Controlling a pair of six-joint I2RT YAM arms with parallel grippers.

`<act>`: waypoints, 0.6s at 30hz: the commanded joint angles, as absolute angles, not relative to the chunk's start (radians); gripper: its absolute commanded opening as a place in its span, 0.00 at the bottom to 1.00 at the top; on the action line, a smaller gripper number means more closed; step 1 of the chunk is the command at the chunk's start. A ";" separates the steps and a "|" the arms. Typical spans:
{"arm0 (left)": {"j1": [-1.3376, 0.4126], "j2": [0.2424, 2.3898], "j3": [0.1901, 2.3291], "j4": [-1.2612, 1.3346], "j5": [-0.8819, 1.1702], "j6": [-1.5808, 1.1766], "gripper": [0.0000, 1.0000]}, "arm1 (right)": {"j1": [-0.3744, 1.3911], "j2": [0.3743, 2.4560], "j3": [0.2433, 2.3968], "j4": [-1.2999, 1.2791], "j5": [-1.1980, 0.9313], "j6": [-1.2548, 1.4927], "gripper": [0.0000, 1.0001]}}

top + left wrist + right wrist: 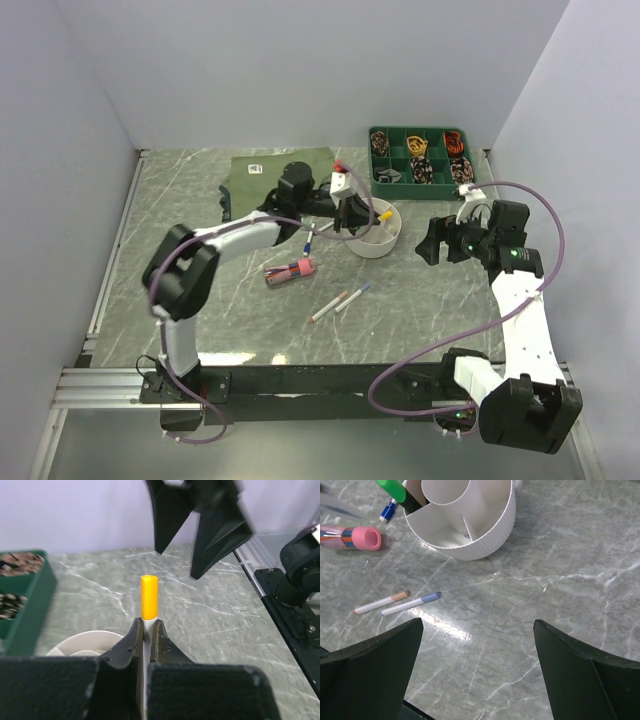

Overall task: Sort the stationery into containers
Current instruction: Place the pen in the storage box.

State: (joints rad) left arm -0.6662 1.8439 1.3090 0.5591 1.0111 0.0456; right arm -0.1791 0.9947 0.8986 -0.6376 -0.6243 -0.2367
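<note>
My left gripper (pixel 146 623) is shut on a thin white pen with a yellow cap (pixel 149 597), whose capped end sticks out past the fingertips. It hangs over the white round tub (pixel 377 240), and the tub's rim (pixel 82 640) shows just below the jaws. A green highlighter (pixel 392 489) stands in one compartment of the tub (pixel 480 535). On the table lie a pink pencil case, a blue-capped pen (pixel 387 511) and two thin pens (pixel 382 601) (pixel 412 603). My right gripper (pixel 477 625) stands open and empty to the right of the tub.
A dark green compartment tray (pixel 420 155) of small items sits at the back right. A folded olive shirt (pixel 270 168) lies at the back, behind my left arm. The right gripper's fingers (pixel 200 525) hang close ahead in the left wrist view.
</note>
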 commanded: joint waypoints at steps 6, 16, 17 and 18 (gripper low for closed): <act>-0.672 2.072 1.473 0.945 1.098 -0.250 0.01 | -0.186 0.956 0.920 -0.650 -0.592 -0.255 1.00; -0.695 2.158 1.482 0.868 1.089 -0.132 0.01 | -0.195 0.991 0.922 -0.652 -0.583 -0.264 1.00; -0.695 2.167 1.495 0.858 1.088 -0.115 0.01 | -0.195 0.992 0.922 -0.649 -0.583 -0.262 1.00; -0.695 2.181 1.505 0.844 1.086 -0.103 0.01 | -0.195 0.996 0.923 -0.647 -0.583 -0.262 1.00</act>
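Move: From the left hand, which holds the pen, the storage box lies some 8 cm ahead, 3 cm to the right and about 20 cm below. The blue-capped pen is about 7 cm back and 4 cm to the left, and the blue marker 8 cm ahead and 14 cm to the left, both on the table some 24 cm below. The box lies about 11 cm ahead and 13 cm to the left of the right hand, 14 cm lower. Down and to the right, with a slight reach forward, the left hand brings the pen towards the storage box, travelling about 6 to 7 cm, quick at first and then slower. The fingers stay shut on the pen and keep pointing to the robot's right, nearly level, the yellow end sticking out ahead of them; the wrist turns only some 5 to 10 degrees. ##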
